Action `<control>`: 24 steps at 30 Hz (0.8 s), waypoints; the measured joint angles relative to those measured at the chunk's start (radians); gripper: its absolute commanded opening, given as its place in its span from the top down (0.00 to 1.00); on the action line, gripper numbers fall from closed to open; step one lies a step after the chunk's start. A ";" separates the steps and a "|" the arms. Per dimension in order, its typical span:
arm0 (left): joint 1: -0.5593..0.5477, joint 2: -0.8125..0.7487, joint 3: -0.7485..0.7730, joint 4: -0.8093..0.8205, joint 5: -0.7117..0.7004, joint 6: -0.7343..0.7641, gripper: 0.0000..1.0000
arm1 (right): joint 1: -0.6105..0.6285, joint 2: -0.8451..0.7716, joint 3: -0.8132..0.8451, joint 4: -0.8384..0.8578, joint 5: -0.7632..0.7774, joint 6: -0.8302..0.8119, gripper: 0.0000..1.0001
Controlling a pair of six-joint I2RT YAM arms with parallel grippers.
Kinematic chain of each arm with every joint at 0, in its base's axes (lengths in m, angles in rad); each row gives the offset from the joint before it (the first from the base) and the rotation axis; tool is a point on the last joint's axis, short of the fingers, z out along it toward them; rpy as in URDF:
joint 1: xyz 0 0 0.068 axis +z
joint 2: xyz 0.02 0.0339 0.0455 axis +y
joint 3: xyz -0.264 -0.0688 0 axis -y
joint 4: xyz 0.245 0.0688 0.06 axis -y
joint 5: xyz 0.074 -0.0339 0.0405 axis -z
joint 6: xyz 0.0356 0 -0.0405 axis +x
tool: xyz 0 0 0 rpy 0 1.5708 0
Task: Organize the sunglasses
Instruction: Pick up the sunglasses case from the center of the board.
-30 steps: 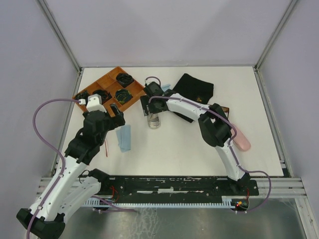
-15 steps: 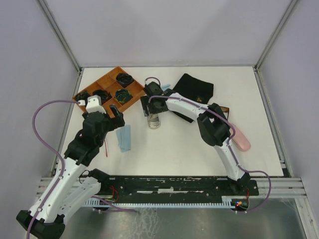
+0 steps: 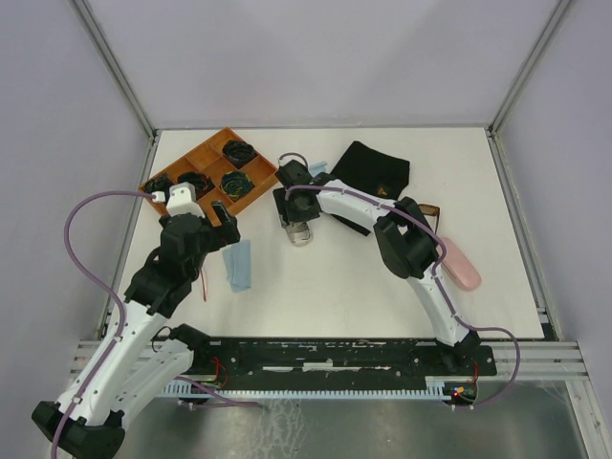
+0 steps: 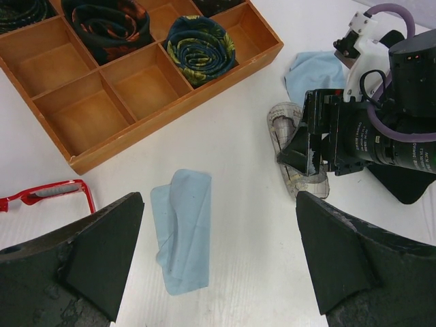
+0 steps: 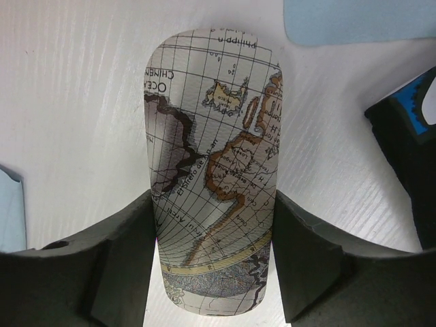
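The grey map-patterned glasses case (image 5: 211, 170) lies on the white table, also in the top view (image 3: 302, 232). My right gripper (image 5: 212, 204) is shut on its lower half, one finger on each long side. The red sunglasses (image 4: 48, 194) lie at the left edge of the left wrist view; in the top view only a thin red arm (image 3: 204, 282) shows beside my left arm. My left gripper (image 4: 219, 225) is open and empty above a folded blue cloth (image 4: 182, 228). The brown-tinted sunglasses (image 3: 430, 210) show partly behind my right arm.
A wooden compartment tray (image 4: 177, 122) with rolled ties stands at the back left. A second blue cloth (image 4: 317, 71) and a black pouch (image 3: 373, 167) lie behind the case. The pink glasses case (image 3: 462, 265) lies at the right.
My right gripper has moved slightly down with the patterned case between its fingers. My left arm has hardly moved.
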 measured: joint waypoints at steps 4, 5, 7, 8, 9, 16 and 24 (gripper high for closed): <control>0.000 -0.002 0.000 0.000 0.000 0.000 0.00 | 0.000 -0.001 -0.001 0.000 0.001 -0.009 0.49; 0.000 -0.002 0.000 0.000 0.000 0.000 0.00 | 0.000 -0.003 -0.003 0.002 0.002 -0.011 0.50; 0.000 -0.004 0.000 0.004 0.000 0.000 0.00 | 0.000 -0.025 -0.037 0.016 0.000 -0.021 0.55; 0.000 -0.005 -0.001 0.008 0.000 0.000 0.00 | 0.000 -0.045 -0.059 0.018 -0.001 -0.027 0.57; 0.000 -0.005 -0.002 0.011 0.001 0.000 0.00 | 0.000 -0.068 -0.085 0.024 -0.002 -0.035 0.59; 0.000 -0.032 -0.031 0.068 0.091 -0.005 0.01 | -0.011 -0.369 -0.338 0.126 -0.061 -0.072 0.79; 0.000 -0.109 -0.111 0.204 0.233 -0.029 0.01 | -0.039 -0.653 -0.544 0.205 -0.153 -0.103 0.73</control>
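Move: The right hand already has the sunglasses case between its fingers, the case's middle practically at the hand point, low on the board. From that hand, the far blue cloth lies about 12 cm ahead and 3 cm right, the black cloth 10 cm ahead and 18 cm right, and the near blue cloth 12 cm back and 12 cm left, all some 2 cm lower. From the left hand, the case is roughly 13 cm ahead, 14 cm right and 20 cm below. Keeping its pinch on the sides of the sunglasses case, the right hand lingers briefly, then lifts it about 14 cm straight off the board while drawing back and to the right, some 6 cm each way, with the wrist tilting about 20 degrees so the fingertips swing out forward and left. The empty left hand, fingers still wide open, starts later and shifts about 4 cm right and 2 cm up, turning clockwise and tipping its fingers up a little. ##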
